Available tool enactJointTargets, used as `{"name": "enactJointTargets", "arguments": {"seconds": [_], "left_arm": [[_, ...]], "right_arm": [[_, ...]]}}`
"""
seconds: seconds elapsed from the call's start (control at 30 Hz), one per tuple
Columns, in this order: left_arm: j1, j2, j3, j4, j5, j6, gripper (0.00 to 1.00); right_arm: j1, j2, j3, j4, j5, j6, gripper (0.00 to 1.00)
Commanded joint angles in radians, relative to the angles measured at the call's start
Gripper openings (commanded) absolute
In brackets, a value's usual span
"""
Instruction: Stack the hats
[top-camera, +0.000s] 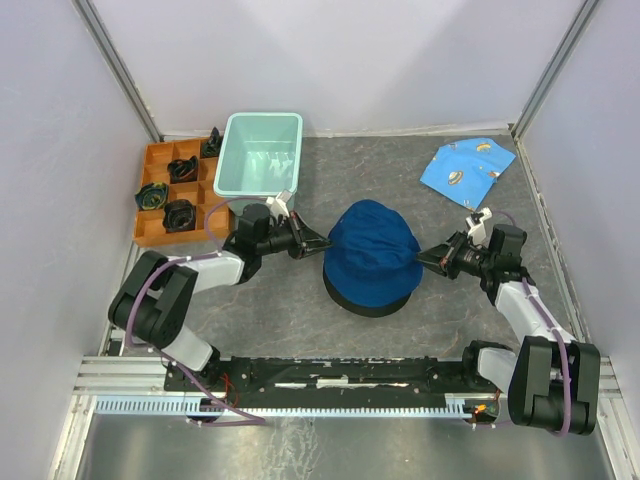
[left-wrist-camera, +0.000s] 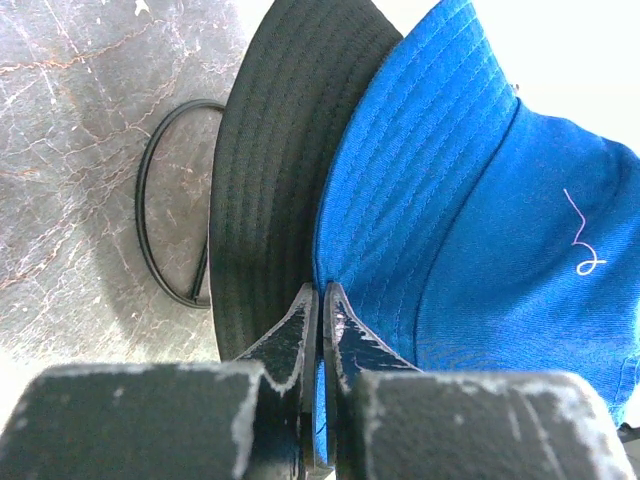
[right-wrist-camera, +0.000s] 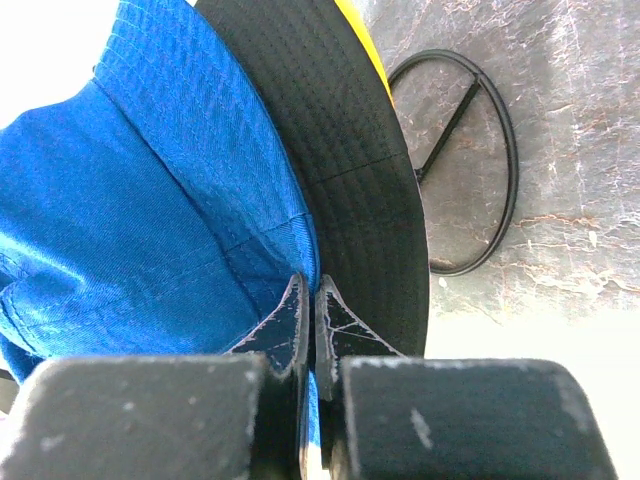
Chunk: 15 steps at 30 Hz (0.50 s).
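Observation:
A blue hat (top-camera: 372, 245) sits crown-up on a black hat (top-camera: 362, 303) in the middle of the table. The black brim shows under it at the front. My left gripper (top-camera: 322, 243) is shut on the blue hat's left brim edge, and my right gripper (top-camera: 424, 260) is shut on its right brim edge. In the left wrist view the blue hat (left-wrist-camera: 480, 200) brim runs between the closed tips of the left gripper (left-wrist-camera: 322, 290), with the black hat (left-wrist-camera: 270, 150) just beneath. In the right wrist view the right gripper (right-wrist-camera: 308, 282) pinches the blue hat (right-wrist-camera: 150, 180) over the black hat (right-wrist-camera: 350, 160). A yellow hat (right-wrist-camera: 373, 58) edge peeks out below.
A mint-green tub (top-camera: 262, 152) stands at the back left beside an orange compartment tray (top-camera: 158, 232) holding small dark items. A light-blue printed cloth (top-camera: 467, 168) lies at the back right. A thin black ring (left-wrist-camera: 165, 200) lies on the table under the hats, the base of a stand.

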Motion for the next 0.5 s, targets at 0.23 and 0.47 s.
{"name": "enactJointTargets", "arguments": {"seconds": [0.23,0.47], "left_arm": [[0.009,-0.157,-0.023,-0.343,-0.084,0.098,0.41],[0.047,-0.263,-0.032,-0.412,-0.095,0.081,0.47]], "right_arm": [[-0.007,-0.06,0.002,-0.211,0.134,-0.101,0.39],[-0.008,-0.127,-0.006,-0.268,0.137,-0.101,0.5]]}}
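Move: Both grippers are still shut on opposite sides of the blue hat's brim. The blue hat's middle lies about 9 cm to the right and 2 cm back from the left gripper; the black hat under it is some 8 cm right, 4 cm back and 4 cm lower. The empty green bin stands roughly 20 cm ahead and 15 cm left. From the right gripper, the blue hat is about 9 cm left and 2 cm ahead, the black hat 10 cm left, level and 4 cm lower. Open both grippers about halfway to let the blue brim go. Draw the left one some 5 cm to its left and back, away from the hat, dipping a little before it starts to rise, with the wrist tipping about 10 degrees. Ease the right one only about 2 cm back and down, slightly right, staying beside the brim with its fingers spread. ##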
